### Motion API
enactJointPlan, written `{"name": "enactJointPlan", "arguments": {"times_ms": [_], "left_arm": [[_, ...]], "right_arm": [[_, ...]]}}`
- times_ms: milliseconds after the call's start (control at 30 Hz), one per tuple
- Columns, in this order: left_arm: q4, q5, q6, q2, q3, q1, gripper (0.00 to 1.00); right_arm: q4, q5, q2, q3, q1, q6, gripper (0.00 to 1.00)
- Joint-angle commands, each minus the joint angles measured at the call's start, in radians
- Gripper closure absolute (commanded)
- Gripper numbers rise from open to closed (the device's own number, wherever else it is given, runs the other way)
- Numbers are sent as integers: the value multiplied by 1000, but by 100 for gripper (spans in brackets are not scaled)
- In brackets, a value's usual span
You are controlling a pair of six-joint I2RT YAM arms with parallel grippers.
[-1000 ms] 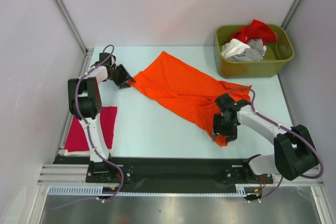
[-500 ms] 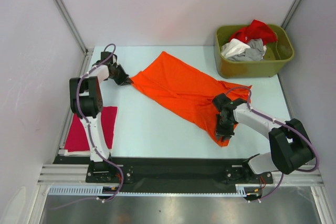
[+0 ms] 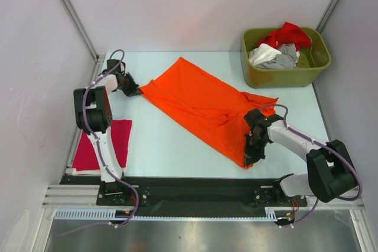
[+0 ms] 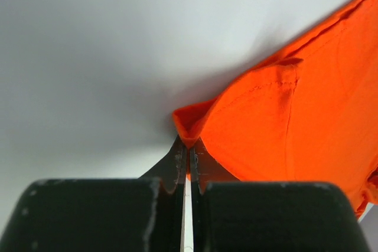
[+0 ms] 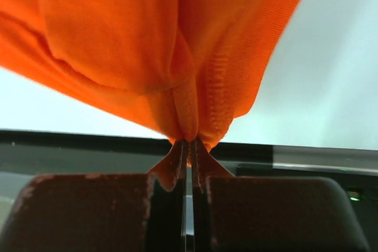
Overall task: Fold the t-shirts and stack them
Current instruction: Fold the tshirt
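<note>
The large orange t-shirt (image 3: 198, 101) lies stretched diagonally across the table. My left gripper (image 3: 134, 90) is shut on its far-left corner (image 4: 189, 123). My right gripper (image 3: 253, 153) is shut on its near-right hem (image 5: 189, 107), near the table's front edge. A magenta-red t-shirt (image 3: 103, 146) lies folded flat at the near left. Red (image 3: 286, 35), white (image 3: 263, 54) and grey (image 3: 284, 57) t-shirts are piled in the bin.
An olive-green bin (image 3: 283, 75) stands at the back right corner. White walls close in the left, back and right. A black rail (image 3: 195, 190) runs along the front edge.
The left gripper has pulled the shirt's corner farther left. The right gripper has shifted toward the front edge. The shirt is stretched flatter and wider.
</note>
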Motion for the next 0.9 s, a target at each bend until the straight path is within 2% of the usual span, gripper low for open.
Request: {"name": "enactJointPlan", "arguments": {"times_ms": [0, 100, 167, 200, 267, 300, 333, 400, 500, 633, 700, 733, 767, 833, 867], "left_arm": [[67, -54, 40, -97, -50, 66, 100], [72, -51, 60, -117, -86, 72, 98], [72, -45, 71, -133, -106, 73, 88], [72, -45, 71, -149, -122, 73, 78], [70, -47, 79, -166, -132, 73, 75], [64, -54, 82, -183, -129, 73, 68], [33, -65, 94, -192, -123, 72, 64], [4, -113, 108, -236, -113, 72, 49], [-17, -140, 137, -296, -126, 69, 43], [-16, -85, 178, -426, -164, 23, 40], [7, -47, 189, -457, -202, -57, 36], [19, 2, 194, -465, -213, -92, 36], [45, 36, 194, -474, -225, -179, 35], [70, 85, 189, -474, -251, -270, 34], [84, 87, 192, -471, -254, -369, 34]], "right_arm": [[-53, -129, -27, -46, 4, -26, 100], [-48, -133, -35, -62, 6, -32, 100], [-47, -137, -32, -57, 3, -42, 100], [-47, -137, -33, -50, 4, -42, 93], [-57, -133, -35, -37, 3, -45, 89], [-62, -129, -39, -24, 0, -46, 77], [-71, -123, -41, -21, -2, -48, 72], [-91, -121, -46, -1, -14, -57, 64], [-122, -107, -76, 36, -35, -59, 57], [-95, -94, -134, 117, -112, -65, 45], [-55, -84, -141, 142, -140, -71, 35], [-4, -78, -136, 154, -152, -77, 33], [16, -69, -110, 179, -178, -83, 32], [63, -68, -69, 212, -209, -94, 32], [76, -57, -47, 251, -232, -111, 32]]}}
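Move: The orange t-shirt's left corner is already pinched in the left hand's shut fingers, and its near tip in the right hand's, some 37 cm nearer the base and 45 cm to the right of the left hand. From the left hand, the shirt's far corner lies about 20 cm ahead and 18 cm right; the folded red shirt is roughly 27 cm back and 11 cm left. The table's near edge runs about 5 cm behind the right hand. The orange shirt's two pinched ends are first drawn out low over the table, the left corner about 4 cm left and a little back, the near tip 3 cm back towards the table edge. Both hands then open and let go: the left rises and swings right over the shirt, its fingers tipping outward; the right rises some 6 cm while going forward over the cloth. ##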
